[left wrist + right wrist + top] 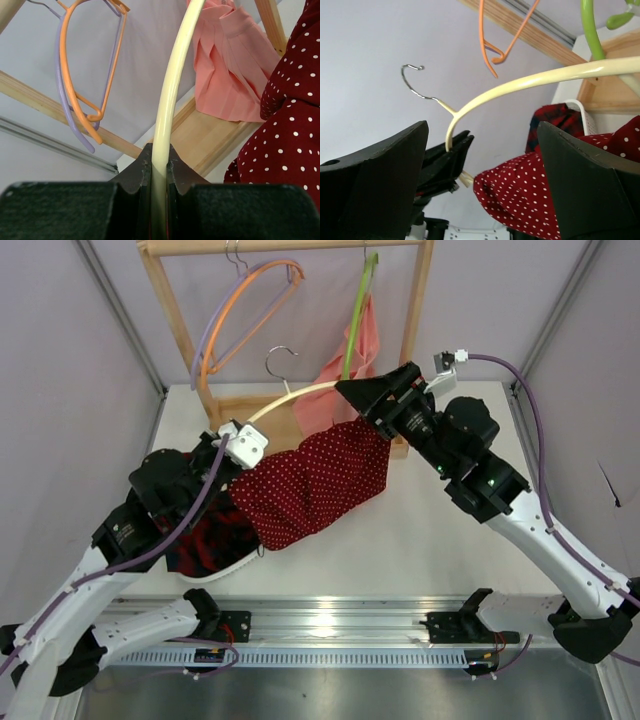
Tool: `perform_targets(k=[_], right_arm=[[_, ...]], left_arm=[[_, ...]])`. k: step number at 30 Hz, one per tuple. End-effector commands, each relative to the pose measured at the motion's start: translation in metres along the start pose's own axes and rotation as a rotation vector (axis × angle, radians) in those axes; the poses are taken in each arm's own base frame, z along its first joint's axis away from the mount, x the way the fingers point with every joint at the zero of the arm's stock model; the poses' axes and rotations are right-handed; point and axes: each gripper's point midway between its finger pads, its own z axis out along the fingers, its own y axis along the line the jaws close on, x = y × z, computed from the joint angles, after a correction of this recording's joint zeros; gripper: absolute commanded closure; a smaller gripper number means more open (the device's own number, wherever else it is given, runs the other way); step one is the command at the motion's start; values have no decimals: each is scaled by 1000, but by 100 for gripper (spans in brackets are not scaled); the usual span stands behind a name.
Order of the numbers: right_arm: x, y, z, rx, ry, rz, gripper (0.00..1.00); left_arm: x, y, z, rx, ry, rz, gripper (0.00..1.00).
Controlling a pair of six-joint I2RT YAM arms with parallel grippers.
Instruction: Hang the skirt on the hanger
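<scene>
The cream hanger (300, 395) is held up over the table, its silver hook (280, 355) pointing back. My left gripper (238, 443) is shut on it near the neck; in the left wrist view the jaws pinch the cream bar (167, 100). The dark-red dotted skirt (315, 485) hangs below, and the hanger's near arm end (467, 177) runs into its edge (520, 200). The far arm (530, 80) is bare. My right gripper (352, 390) stands open by that far arm, its fingers (375, 185) wide apart with nothing between them.
A wooden rack (170, 310) at the back carries orange (250, 300) and lilac hangers and a lime-green hanger (355, 325) with a salmon-pink cloth (345, 375). A red-black plaid garment (205, 540) lies in a white basket (582, 112) under my left arm.
</scene>
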Motion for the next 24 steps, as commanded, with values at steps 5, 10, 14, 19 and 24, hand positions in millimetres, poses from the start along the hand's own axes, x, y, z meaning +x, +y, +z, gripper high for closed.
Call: perform_targets(k=[5,10,14,19,24], right_arm=[[-47,23,-14,-6,-158,-16,1],[-79,7,-43,79,-231,-122,1],[-98,-4,-61,173,-278,-222,1],[-104,-17,-69,244,-294,-276,1],[-95,-37,-61,294,-260,-283,1]], left_arm=[[-12,42,-19,-157,-38,31,100],[3,49,-46,-146,-12,83,100],[15,55,-67,-158,-2,92,100],[25,68,-88,-185,26,137,100],[43,81,-89,-270,160,184,100]])
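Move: The left gripper holds the cream hanger's left end. From it the rail is about 25 cm ahead, 10 to the right and 15 higher; the orange hanger's middle is some 23 cm ahead, nearly in line and level; the polka-dot skirt hangs about 12 cm right and 13 lower. From the open right gripper, the cream hanger's right end is roughly 4 cm right and 5 below, and the green hanger's middle is 17 cm ahead, 2 left, 6 below. Bring the left gripper about 10 cm left and, from partway on, 5 cm back, keeping its pinch on the cream hanger's end and turning it slightly counter-clockwise with its left side rising. Meanwhile draw the wide-open right gripper some 12 cm right, away from the hanger, ending slightly higher and swung about 20 degrees clockwise. ##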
